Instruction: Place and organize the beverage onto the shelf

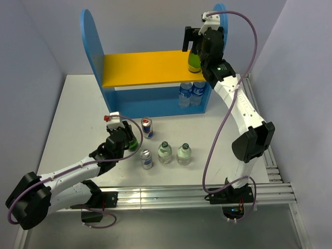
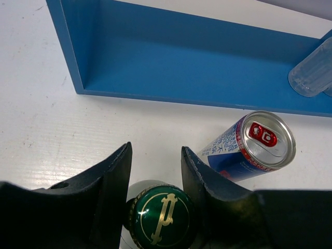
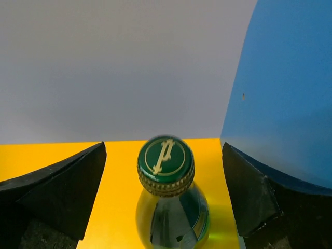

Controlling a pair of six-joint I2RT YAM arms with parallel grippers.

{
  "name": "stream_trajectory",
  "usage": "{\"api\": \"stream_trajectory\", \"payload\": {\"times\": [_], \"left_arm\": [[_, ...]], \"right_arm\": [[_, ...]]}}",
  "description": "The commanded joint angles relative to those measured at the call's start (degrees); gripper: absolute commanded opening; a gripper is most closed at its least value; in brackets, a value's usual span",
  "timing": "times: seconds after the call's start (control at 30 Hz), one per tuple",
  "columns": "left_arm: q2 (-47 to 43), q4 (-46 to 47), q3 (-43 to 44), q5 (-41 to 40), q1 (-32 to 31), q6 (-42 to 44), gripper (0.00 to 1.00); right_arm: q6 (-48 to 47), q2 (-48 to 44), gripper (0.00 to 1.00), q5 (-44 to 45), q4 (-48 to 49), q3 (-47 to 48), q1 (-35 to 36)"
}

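Note:
The shelf (image 1: 150, 67) has blue side panels and a yellow-orange upper board (image 3: 62, 153). At that board's right end a green glass bottle (image 1: 194, 62) stands upright. My right gripper (image 3: 163, 151) is open around its green cap (image 3: 166, 160), with both fingers well apart from it. On the table in front of the shelf, my left gripper (image 2: 155, 153) is shut on a second green bottle (image 1: 134, 143). Its cap (image 2: 162, 215) sits low between the two fingers. The rest of that bottle is partly visible below the gripper.
A blue-and-silver can (image 2: 254, 148) stands just right of my left gripper, and another can (image 1: 147, 159) is nearer the front. Two clear green-capped bottles (image 1: 165, 152) (image 1: 183, 153) stand mid-table. Two water bottles (image 1: 185, 93) stand on the shelf's blue base (image 2: 197, 57).

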Motion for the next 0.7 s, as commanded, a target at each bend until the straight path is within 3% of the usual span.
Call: {"api": "stream_trajectory", "payload": {"times": [0.0,0.47,0.67], "left_arm": [[-1.3,-0.5,0.9,1.5,0.1,-0.8,0.0],[-11.4,-16.0,13.8,-1.7,-0.1,2.4,0.0],[-10.5,-18.4,21.2,-0.9,-0.2,4.8,0.0]], "right_arm": [[1.4,-4.7,1.0,0.3,5.8,-4.0,0.3],[3.6,-21.4,1.0,4.2,9.6,-23.6,0.4],[5.9,-30.4,1.0,5.0,11.8,-31.9,0.4]]}}
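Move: The right hand, already wide open, surrounds the neck of the green bottle on the yellow upper board, the bottle's middle about 4 cm below it; the shelf's blue right side panel is roughly 7 cm to its right. The left hand grips the other green bottle's neck, with the yellow board some 22 cm ahead, 13 cm to its right and 16 cm higher, and the red-topped can 5 cm ahead, 7 cm right and 8 cm below. The right hand, fingers staying wide open, first dips about 3 cm around the standing bottle, then backs some 10 cm out of the shelf, drifting right and climbing again until the bottle is clear of the fingers. Meanwhile the left hand keeps its pinch on its own bottle's neck, eases back a little, then lifts nearly straight up about 7 cm. ##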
